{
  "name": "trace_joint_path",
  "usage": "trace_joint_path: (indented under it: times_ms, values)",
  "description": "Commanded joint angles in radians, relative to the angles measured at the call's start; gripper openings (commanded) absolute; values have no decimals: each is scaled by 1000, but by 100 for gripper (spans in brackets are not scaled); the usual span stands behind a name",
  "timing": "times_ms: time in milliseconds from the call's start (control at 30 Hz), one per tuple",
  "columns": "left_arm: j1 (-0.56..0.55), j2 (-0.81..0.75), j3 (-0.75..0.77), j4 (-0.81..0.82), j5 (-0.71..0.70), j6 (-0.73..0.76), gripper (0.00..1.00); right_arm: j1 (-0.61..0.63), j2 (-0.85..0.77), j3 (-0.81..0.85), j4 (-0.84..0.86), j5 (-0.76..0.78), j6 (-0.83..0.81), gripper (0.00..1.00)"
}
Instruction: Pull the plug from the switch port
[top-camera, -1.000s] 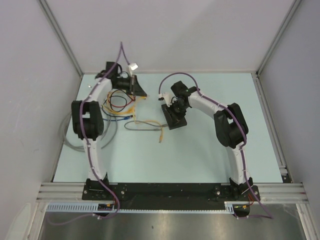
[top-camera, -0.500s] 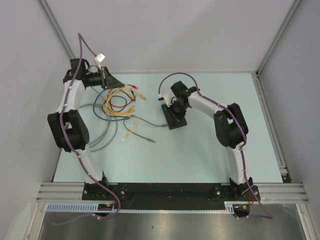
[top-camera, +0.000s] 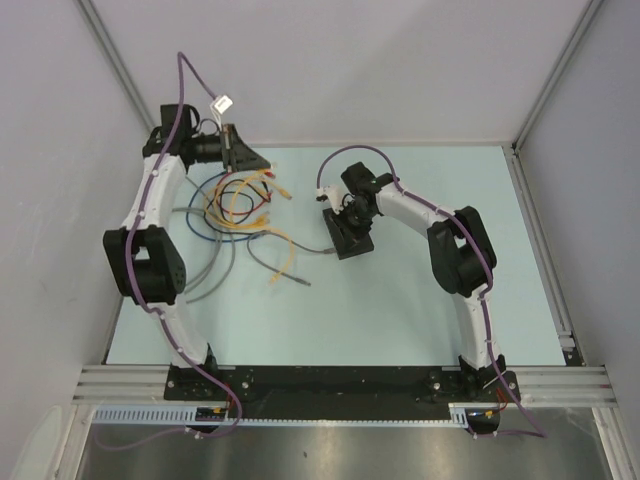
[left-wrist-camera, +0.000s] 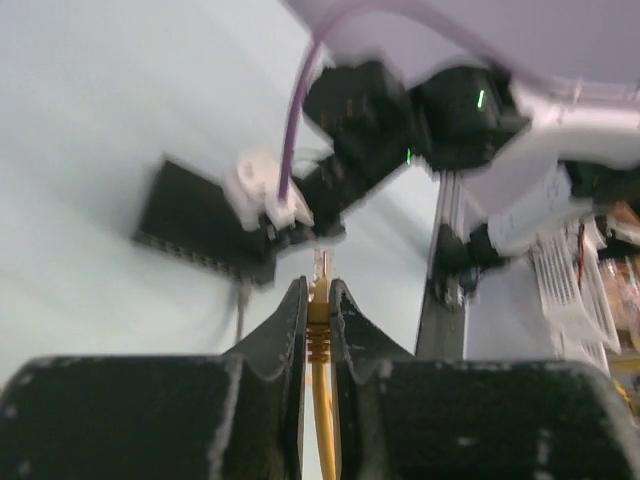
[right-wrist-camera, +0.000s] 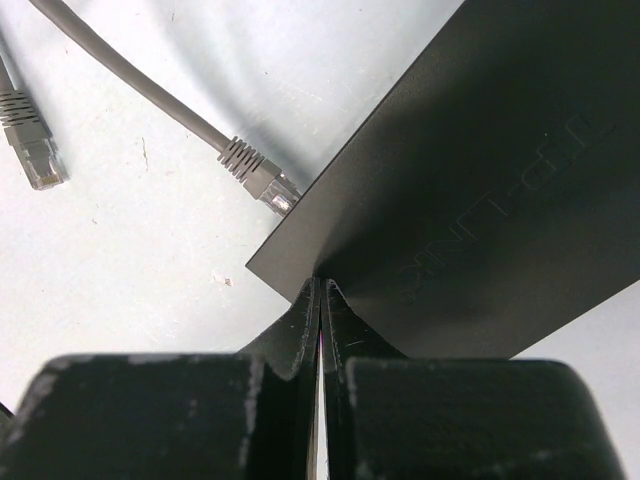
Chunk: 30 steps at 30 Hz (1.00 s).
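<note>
The switch (top-camera: 351, 238) is a flat black box on the table, right of the middle. My right gripper (top-camera: 352, 216) is shut, with its tips pressed down on the switch's top near one corner (right-wrist-camera: 480, 180). A grey plug (right-wrist-camera: 258, 181) sits in a port on the switch's edge, just left of my right gripper (right-wrist-camera: 320, 287). My left gripper (top-camera: 255, 162) is at the back left, raised and away from the switch. It is shut on a yellow plug (left-wrist-camera: 319, 305) with its yellow cable running back between the fingers. The switch also shows far ahead in the left wrist view (left-wrist-camera: 195, 225).
A tangle of yellow, red, blue and grey cables (top-camera: 235, 205) lies on the table left of the switch. A loose grey plug (right-wrist-camera: 30, 150) lies on the table near the switch. Grey walls stand close behind and beside the table.
My left arm rose and swung further to the back left with the yellow cable, then came slightly right. The cable tangle shifted. The right arm and switch have not moved.
</note>
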Motion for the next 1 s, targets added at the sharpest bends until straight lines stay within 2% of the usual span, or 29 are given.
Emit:
trace_joint_path:
  times_ms: [0, 33, 100, 133, 167, 233, 300, 367, 400, 467, 500, 533, 567, 633, 700, 733, 900, 967]
  values:
    - [13, -47, 51, 661, 21, -547, 0, 15, 88, -56, -55, 85, -28, 0]
    - [23, -28, 71, 813, -12, -674, 0, 17, 88, -53, -52, 86, -29, 0]
    - [24, 2, 129, 821, -132, -694, 0, 23, 87, -55, -51, 92, -29, 0]
    - [23, 23, 202, 675, -193, -575, 1, 26, 85, -55, -51, 94, -31, 0]
    - [20, 32, 235, 602, -323, -503, 1, 28, 81, -55, -52, 95, -32, 0]
    - [17, 55, 272, 511, -420, -398, 0, 29, 79, -55, -51, 100, -34, 0]
    - [21, 72, 289, 459, -586, -364, 0, 28, 76, -56, -51, 108, -37, 0]
    - [20, 91, 307, 393, -686, -283, 0, 26, 75, -56, -51, 112, -40, 0]
    - [21, 92, 309, 380, -794, -261, 0, 25, 76, -58, -49, 111, -40, 0]
    - [30, 101, 289, 373, -874, -228, 2, 23, 76, -55, -49, 112, -40, 0]
    - [33, 109, 287, 366, -916, -223, 5, 22, 76, -55, -51, 112, -39, 0]
    - [35, 120, 290, 345, -968, -199, 19, 22, 76, -53, -51, 112, -39, 0]
    - [35, 123, 290, 340, -997, -188, 26, 20, 78, -52, -49, 112, -37, 0]
    - [33, 118, 280, 340, -989, -178, 39, 19, 81, -49, -49, 111, -36, 0]
    - [30, 120, 283, 348, -955, -191, 46, 17, 84, -46, -49, 108, -32, 0]
    - [27, 115, 286, 359, -891, -207, 51, 15, 85, -44, -51, 106, -32, 0]
    - [-26, 95, 266, 362, -687, -198, 56, 12, 91, -35, -52, 101, -28, 0]
    - [-43, 68, 194, 383, -567, -191, 57, 9, 88, -36, -52, 98, -26, 0]
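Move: The yellow cable is already pinched in the left fingers, high above the table. The pile of pulled cables it goes to has its middle about 5 cm ahead, 12 cm left and 27 cm below that hand. The switch lies some 5 cm back and 17 cm right of the hand, with a loose grey plug roughly 19 cm back and 7 cm right. From the right hand, the pile is about 10 cm ahead and 30 cm left. The yellow cable, still pinched, is swept away from the switch by the left hand, forward some 17 cm and then also left towards the far end of the pile. The hand arcs up about 10 cm and back down while the wrist swings roughly 50 degrees counter-clockwise. Late on, still high above the table, the fingers open to about half and let go, then ease back right a little. ##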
